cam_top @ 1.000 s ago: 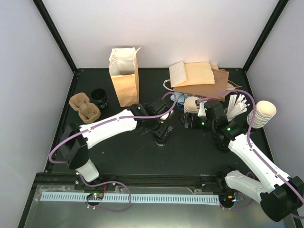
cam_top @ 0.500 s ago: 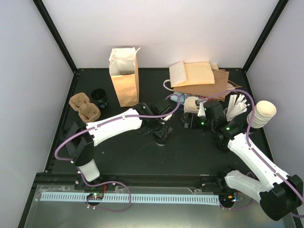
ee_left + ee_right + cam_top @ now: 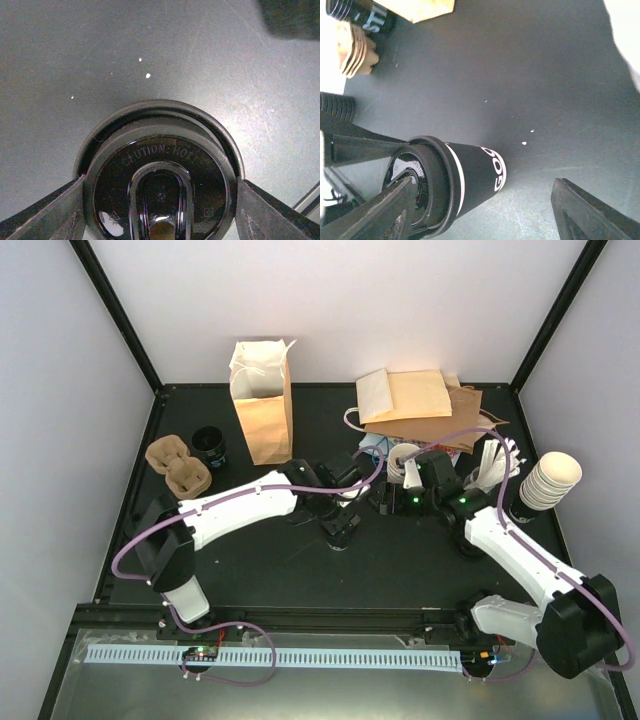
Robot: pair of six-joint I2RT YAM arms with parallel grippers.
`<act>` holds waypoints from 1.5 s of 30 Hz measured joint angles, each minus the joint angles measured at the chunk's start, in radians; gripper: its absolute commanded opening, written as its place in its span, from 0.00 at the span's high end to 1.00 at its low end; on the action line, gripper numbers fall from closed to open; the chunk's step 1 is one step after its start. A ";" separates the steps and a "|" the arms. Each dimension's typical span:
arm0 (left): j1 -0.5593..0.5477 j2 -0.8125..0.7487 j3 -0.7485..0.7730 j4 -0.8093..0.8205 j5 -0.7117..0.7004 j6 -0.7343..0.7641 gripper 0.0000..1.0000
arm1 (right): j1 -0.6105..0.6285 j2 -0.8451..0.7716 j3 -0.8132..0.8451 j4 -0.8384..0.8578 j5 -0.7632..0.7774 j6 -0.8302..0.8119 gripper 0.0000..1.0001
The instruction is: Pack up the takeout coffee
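Observation:
The takeout coffee is a black paper cup with white lettering and a black lid marked "CAUTION: HOT". It stands upright on the dark table, mid-field, mostly hidden under the left wrist in the top view. My left gripper reaches down over it, and its two fingers press the lid's rim from either side. My right gripper hovers just right of the cup, open, with nothing between its fingers. The brown paper bag stands open at the back left.
A second black cup and brown pulp trays sit at the far left. Flat paper bags lie at the back right, with a stack of cream cups and a holder of stirrers at the right.
My left gripper's fingers have drawn in onto the cup's lid. The right arm has swung left, bringing its gripper closer to the cup.

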 measured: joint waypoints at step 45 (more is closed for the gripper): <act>-0.002 -0.086 -0.105 0.031 0.070 0.185 0.31 | 0.019 0.238 -0.162 0.403 -0.354 0.070 0.51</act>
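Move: The lidded coffee cup is already in the left hand's fingers, with its middle about 4 cm straight below that hand. From the right hand the cup lies roughly 9 cm left, 5 cm back and 7 cm lower. The white cup stack stands some 5 cm ahead of the right hand and 4 cm to its right, about 5 cm lower; the open paper bag is about 28 cm left of that hand and 11 cm ahead. The right hand sweeps about 6 cm left and as far down towards the lid of the coffee cup, drawing a little back, its fingers swinging some 20 degrees to point more to the left and closing from wide to about half open; one fingertip comes to the lid's far-right rim and seems to touch it before the hand eases back a centimetre or so. Early on, the left hand keeps its grip on the cup, carries it about 2 cm back and slightly left while turning it some 10 degrees clockwise, then holds it still. ##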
